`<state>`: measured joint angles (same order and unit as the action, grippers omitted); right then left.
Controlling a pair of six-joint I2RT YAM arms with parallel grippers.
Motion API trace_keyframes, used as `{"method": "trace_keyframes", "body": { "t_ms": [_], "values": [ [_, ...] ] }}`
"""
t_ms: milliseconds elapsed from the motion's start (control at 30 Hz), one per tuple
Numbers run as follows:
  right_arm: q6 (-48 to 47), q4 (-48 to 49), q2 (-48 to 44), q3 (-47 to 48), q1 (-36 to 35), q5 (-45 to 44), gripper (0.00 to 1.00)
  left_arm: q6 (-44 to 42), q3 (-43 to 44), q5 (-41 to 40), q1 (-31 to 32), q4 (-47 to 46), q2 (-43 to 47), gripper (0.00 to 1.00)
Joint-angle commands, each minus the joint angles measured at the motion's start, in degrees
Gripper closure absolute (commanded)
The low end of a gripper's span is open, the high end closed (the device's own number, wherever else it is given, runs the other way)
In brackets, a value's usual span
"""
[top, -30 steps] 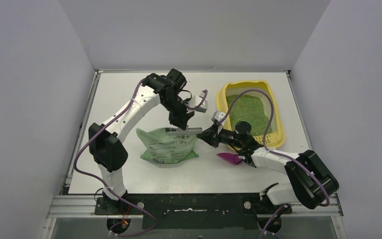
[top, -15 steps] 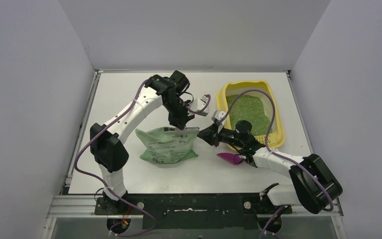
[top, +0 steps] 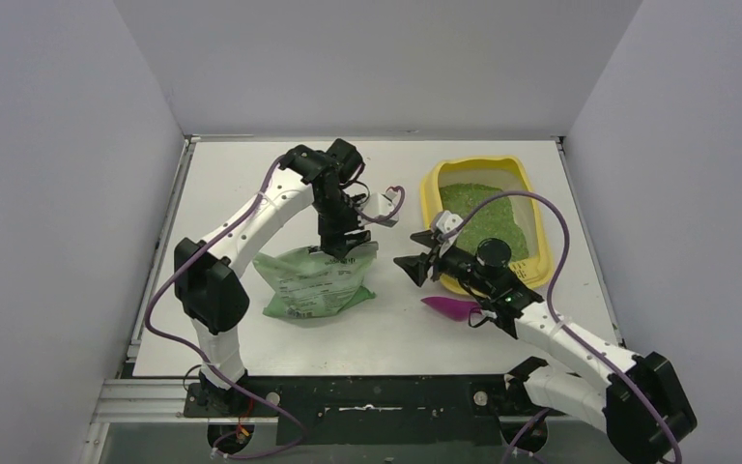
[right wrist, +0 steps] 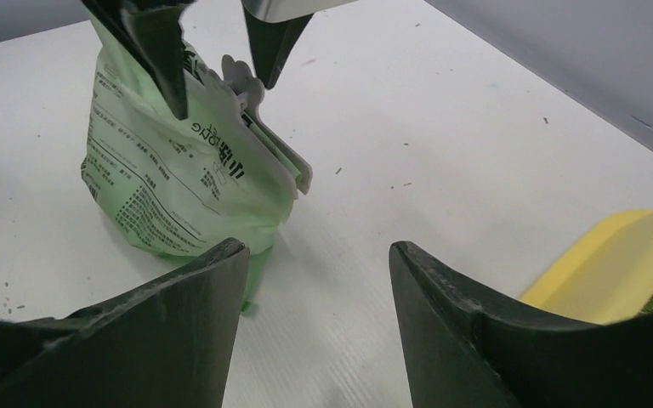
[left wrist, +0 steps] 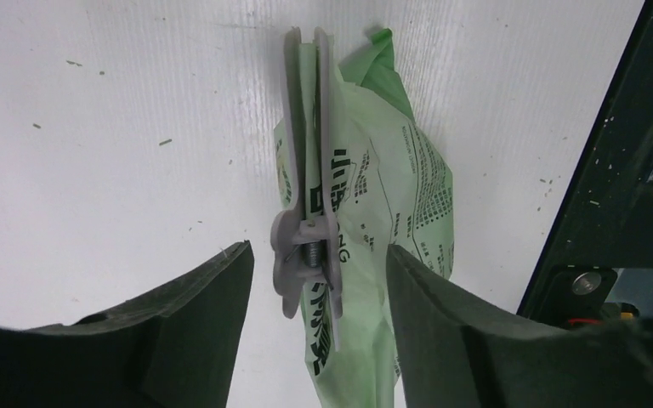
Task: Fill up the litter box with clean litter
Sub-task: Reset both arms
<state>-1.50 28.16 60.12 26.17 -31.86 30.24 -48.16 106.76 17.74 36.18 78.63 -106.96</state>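
The yellow litter box (top: pixel 434 186) sits at the back right with green clean litter (top: pixel 479 218) spread inside it; its corner (right wrist: pixel 605 265) shows in the right wrist view. A light-green printed bag (top: pixel 307 283) stands left of centre, its top held shut by a grey clip (left wrist: pixel 309 212). My left gripper (top: pixel 349 242) hovers over that clip, open, with the fingers either side of it and not touching (left wrist: pixel 316 248). My right gripper (top: pixel 413 268) stands open and empty to the right of the bag (right wrist: pixel 316 246). The bag (right wrist: pixel 157 187) stays upright unheld.
A magenta scoop (top: pixel 449 307) lies on the table beside my right forearm, in front of the litter box. Purple cables loop over both arms, one crossing above the box. Grey walls close in the table on three sides.
Both grippers have opened and let go of the bag. My right gripper has drawn back to the right, away from the bag's corner. The bag has shifted slightly left.
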Motion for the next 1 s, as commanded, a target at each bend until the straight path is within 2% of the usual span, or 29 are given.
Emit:
{"method": "trace_keyframes", "body": {
  "t_ms": [0, 133, 233, 367, 433, 533, 733, 867, 967],
  "values": [
    [-1.8, -6.3, -6.2, 0.6, 0.3, -5.7, 0.36, 2.4, 0.1, 0.0, -0.5, -1.6, 3.2, 0.33],
    [0.1, -8.7, -12.5, -0.6, 0.2, -8.0, 0.22, 5.5, -2.6, 1.1, -0.8, -9.1, 8.3, 0.16],
    [1.5, -10.2, -15.8, -0.8, 0.3, -8.9, 0.12, 9.9, -8.5, 1.0, -2.1, -18.3, 14.8, 0.13],
    [6.5, -16.1, -18.5, 1.3, 0.3, -10.4, 0.04, 18.6, -21.6, 0.7, -5.2, -34.8, 27.0, 0.11],
    [8.7, -19.5, -19.0, 3.0, 0.3, -11.7, 0.00, 23.7, -28.3, -0.3, -6.6, -41.9, 32.9, 0.11],
    [12.1, -26.0, -18.4, 7.1, 0.5, -14.5, 0.00, 30.6, -36.0, -3.1, -7.7, -48.9, 40.1, 0.10],
    [15.3, -40.5, -14.0, 19.5, 0.7, -20.2, 0.00, 41.8, -42.9, -12.4, -8.6, -48.3, 48.4, 0.09],
    [16.5, -45.3, -10.9, 25.8, 0.8, -24.6, 0.00, 44.0, -45.5, -14.6, -8.8, -46.0, 53.5, 0.09],
    [18.4, -49.5, -8.6, 29.7, 1.0, -31.7, 0.00, 49.5, -46.5, -24.5, -8.5, -44.8, 55.6, 0.09]
  ]
}}
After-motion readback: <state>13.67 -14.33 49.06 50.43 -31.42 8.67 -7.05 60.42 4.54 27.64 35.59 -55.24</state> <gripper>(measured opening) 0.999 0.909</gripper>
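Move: The grey clip on the bag's mouth sits right at the left hand's half-open fingers, about 2 cm below the hand point, with the bag's body some 5 cm left, 4 cm back and 8 cm down from that hand. From the right hand the clip is about 13 cm left, level fore and aft, and 4 cm lower; the litter box's middle lies roughly 17 cm right and 6 cm ahead, the purple scoop 13 cm right and 9 cm back, both well below. Fingers spreading from half open to nearly wide, the left hand lifts straight up off the clip by about 8 cm, then swings left above the bag, turning counter-clockwise as its fingers tip up from pointing down. The right hand, already clear of the bag, opens fully and backs off to the right and up towards the litter box, about 9 cm of rise in all, first easing back a little and then forward again while turning some 25 degrees clockwise. ##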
